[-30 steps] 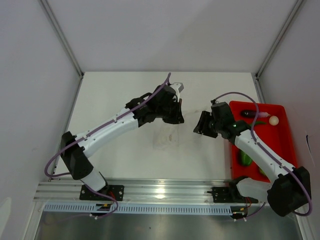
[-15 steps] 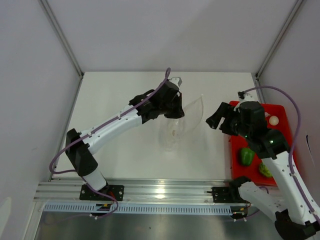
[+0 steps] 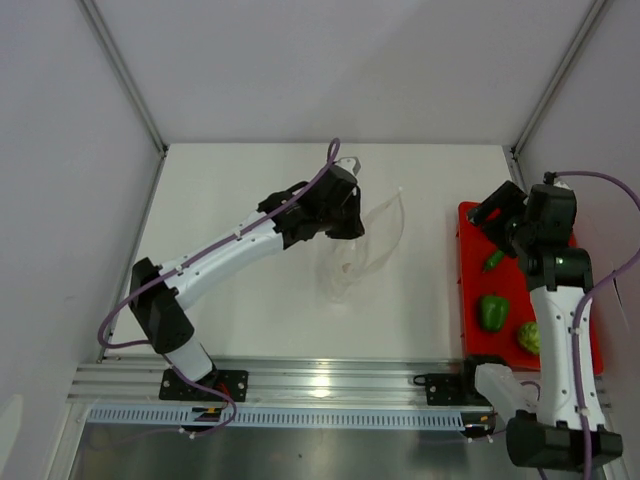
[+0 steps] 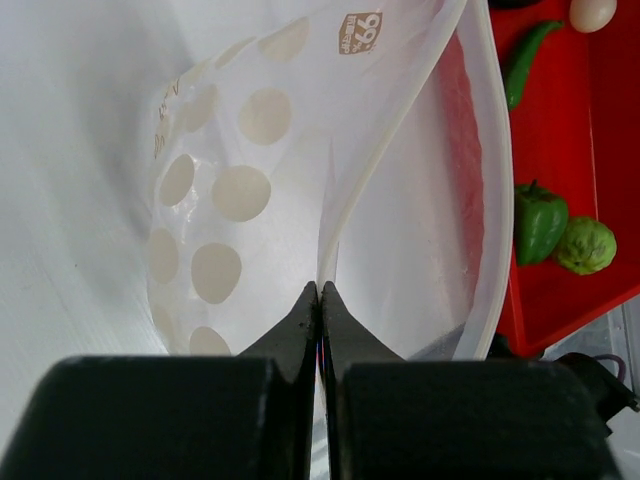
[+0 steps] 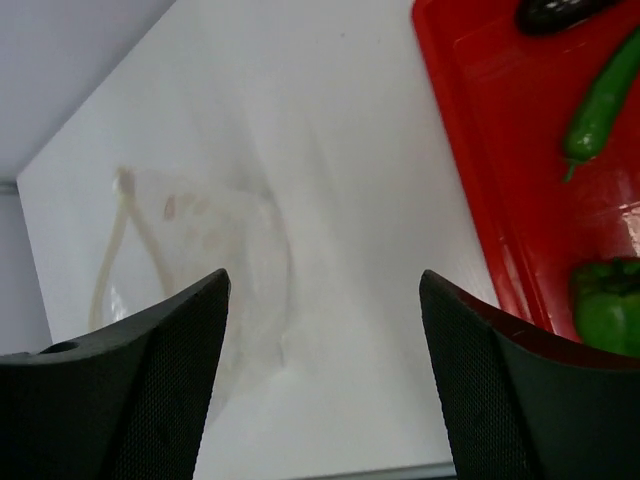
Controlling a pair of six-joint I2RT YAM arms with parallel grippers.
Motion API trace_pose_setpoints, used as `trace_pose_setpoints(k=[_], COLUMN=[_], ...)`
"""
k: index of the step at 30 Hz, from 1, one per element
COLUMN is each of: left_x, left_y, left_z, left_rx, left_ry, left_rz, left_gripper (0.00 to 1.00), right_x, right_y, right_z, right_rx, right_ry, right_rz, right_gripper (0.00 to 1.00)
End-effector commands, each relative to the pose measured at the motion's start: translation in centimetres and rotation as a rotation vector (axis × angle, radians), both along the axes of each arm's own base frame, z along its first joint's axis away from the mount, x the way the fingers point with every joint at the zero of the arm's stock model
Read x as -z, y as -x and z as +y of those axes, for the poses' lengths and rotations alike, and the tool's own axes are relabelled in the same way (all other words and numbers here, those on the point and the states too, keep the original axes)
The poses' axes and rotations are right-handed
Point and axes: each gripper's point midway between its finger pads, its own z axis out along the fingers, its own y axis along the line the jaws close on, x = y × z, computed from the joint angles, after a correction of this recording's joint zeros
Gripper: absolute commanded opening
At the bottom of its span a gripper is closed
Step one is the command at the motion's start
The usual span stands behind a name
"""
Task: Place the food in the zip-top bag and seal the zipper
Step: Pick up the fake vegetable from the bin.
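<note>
The zip-top bag (image 3: 362, 256) hangs clear and crinkly at the table's middle, its mouth gaping toward the right. My left gripper (image 4: 319, 288) is shut on the near zipper (image 4: 385, 160) strip of the zip-top bag (image 4: 240, 190); in the top view the left gripper (image 3: 350, 225) sits at the bag's upper left. The right gripper (image 3: 492, 208) stands open and empty over the red tray's far end, and the right gripper (image 5: 323, 280) looks down on the bag and the tray. The food lies in the tray: egg (image 4: 592, 12), chili (image 5: 600, 100), purple piece (image 5: 560, 12), green pepper (image 3: 492, 312), pale green piece (image 3: 530, 338).
The red tray (image 3: 468, 330) lies along the table's right side, next to the right arm. White walls with metal posts close in the table at the back and sides. An aluminium rail (image 3: 330, 380) runs along the near edge.
My right gripper has opened wide and swung right, away from the bag, to above the tray. The bag's mouth now gapes open. The left gripper keeps its hold, almost unmoved.
</note>
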Motion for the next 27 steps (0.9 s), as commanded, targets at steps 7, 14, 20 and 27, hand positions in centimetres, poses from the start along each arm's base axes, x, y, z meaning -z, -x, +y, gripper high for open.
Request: trace_pose_setpoints(k=[7,14,20,27], left_x=[-2.5,-2.2,-2.2,-1.7], left_y=[2.2,3.5,4.4,4.1], left_z=[0.7,1.6,1.6,1.6], left_rx=[0.049,0.075,0.111,0.115], left_ry=[0.062,0.038,0.07,0.058], left_rz=[-0.004,0.015,0.019,0.031], left_gripper=[0.0,0.01,0.01,0.01], right_x=[4.7,9.5,13.3,16.6], right_y=[-6.3,-9.4,-10.7,-11.4], right_z=[-6.9,-11.5,-14.5,-16.4], right_rx=[0.182,0.363,0.483,0.556], right_ry=[-0.376,-0.392,-0.341,-0.306], right_rz=[-0.096,-0.051,0.017,0.068], right_gripper=[0.75,0.7,0.61,0.58])
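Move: From the right hand, the green chili in the red bin lies about 14 cm ahead, 15 cm to the right and some 27 cm below. The eggplant is roughly 9 cm beyond the chili, the egg about 11 cm to the chili's right and 4 cm farther out, and the bell pepper some 17 cm nearer than the chili and 4 cm to its left. From the left hand, the chili is about 40 cm right, 13 cm ahead and 21 cm below. Swing the right gripper down and to the right, about 17 cm each way, while reaching some 10 cm forward into place over the green chili; turn the wrist roughly 30 degrees clockwise, its left side rising, and narrow the open fingers part way without touching the food. Keep the left fingers shut on the bag's rim and ease that hand back about 4 cm and slightly left. ##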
